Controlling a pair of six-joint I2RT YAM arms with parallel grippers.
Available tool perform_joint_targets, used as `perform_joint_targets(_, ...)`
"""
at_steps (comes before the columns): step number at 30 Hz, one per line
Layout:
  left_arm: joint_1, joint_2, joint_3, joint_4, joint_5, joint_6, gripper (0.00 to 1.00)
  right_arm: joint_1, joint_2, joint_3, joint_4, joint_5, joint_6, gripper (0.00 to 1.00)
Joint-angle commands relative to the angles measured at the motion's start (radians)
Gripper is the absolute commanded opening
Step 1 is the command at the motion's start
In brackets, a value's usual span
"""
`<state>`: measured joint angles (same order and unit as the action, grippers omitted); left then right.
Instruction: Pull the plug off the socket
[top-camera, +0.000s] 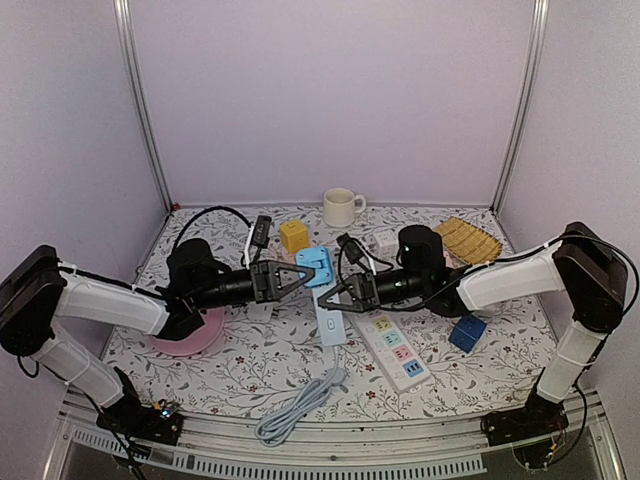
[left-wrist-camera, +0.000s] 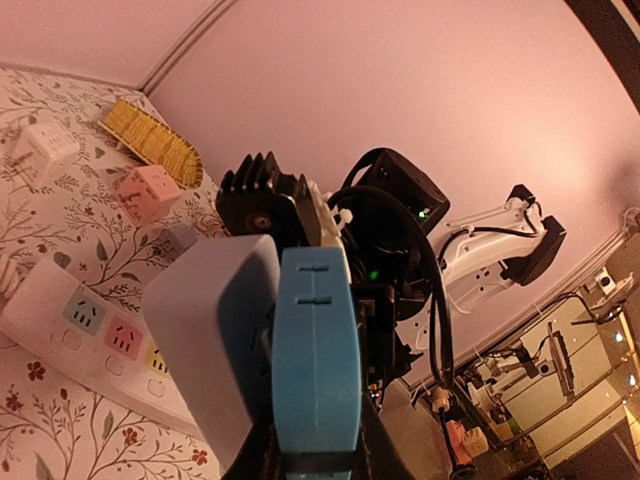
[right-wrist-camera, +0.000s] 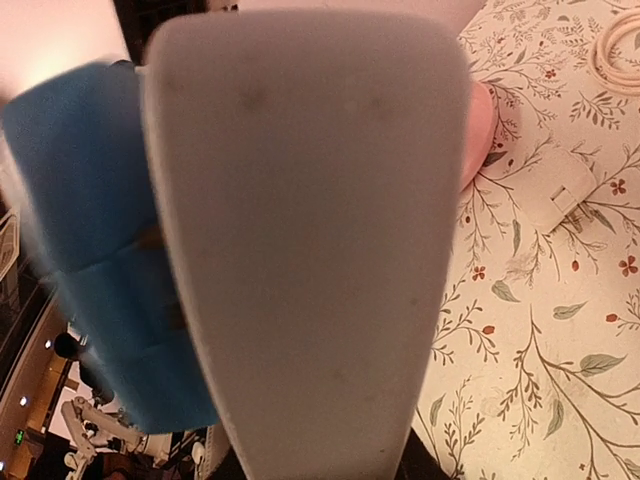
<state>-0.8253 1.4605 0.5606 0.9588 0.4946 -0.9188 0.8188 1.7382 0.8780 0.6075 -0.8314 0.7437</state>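
Observation:
The blue plug block (top-camera: 318, 266) sits at the far end of the pale socket strip (top-camera: 331, 326), both held just above the table's middle. My left gripper (top-camera: 303, 278) comes in from the left and is shut on the blue plug (left-wrist-camera: 316, 360). From the right, my right gripper (top-camera: 331, 298) is shut on the socket strip (right-wrist-camera: 310, 240), which fills the right wrist view with the plug (right-wrist-camera: 90, 260) blurred at its left. In the left wrist view the strip (left-wrist-camera: 215, 340) lies against the plug's left side. I cannot tell whether the two are still joined.
The strip's white cable (top-camera: 300, 398) coils toward the near edge. A white strip with coloured outlets (top-camera: 396, 349) and a dark blue cube (top-camera: 467, 332) lie right of it. A pink plate (top-camera: 190, 338) is under the left arm. A mug (top-camera: 342, 207), yellow cube (top-camera: 294, 236) and yellow woven tray (top-camera: 468, 240) stand behind.

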Motion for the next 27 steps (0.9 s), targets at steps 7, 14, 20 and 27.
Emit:
perform_joint_targets(7,-0.190,-0.100,0.073,0.069,0.388,0.108,0.00,-0.050,0.008,0.054,-0.040,0.167,0.069,0.07)
perform_joint_targets(14,-0.140,-0.181,0.023,-0.206,0.108,0.136,0.00,-0.050,-0.010,0.073,-0.208,0.275,0.010,0.07)
perform_joint_targets(20,-0.109,-0.282,-0.041,-0.522,-0.120,0.135,0.00,-0.017,0.012,0.125,-0.405,0.405,-0.090,0.08)
perform_joint_targets(27,-0.110,-0.326,-0.188,-0.609,-0.168,0.043,0.00,0.065,0.104,0.188,-0.509,0.465,-0.163,0.11)
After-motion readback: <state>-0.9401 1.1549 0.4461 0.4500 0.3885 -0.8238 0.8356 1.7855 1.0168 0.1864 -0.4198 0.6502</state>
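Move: The left hand holds the blue plug. Its socket, at the raised end of the power strip, is about 4 cm ahead of that hand and 3 cm to its right, at about its height. Some 23 cm below this hand, the cable bundle lies about 12 cm back and 2 cm left, and the colour-square board about 21 cm right and 1 cm back. The right hand grips the strip, with the plug roughly 5 cm to its left, 1 cm back and 4 cm above. Keeping its pinch on the blue plug, the left hand jerks about 14 cm back towards the base and some 6 cm up, drawing the plug off the strip's face as it swings about 30 degrees clockwise, then comes forward again by about 8 cm, sinking some 12 cm and undoing that swing. The right hand keeps its grip on the strip and carries it forward and then down, about 6 cm each, turning clockwise while its left side dips. ##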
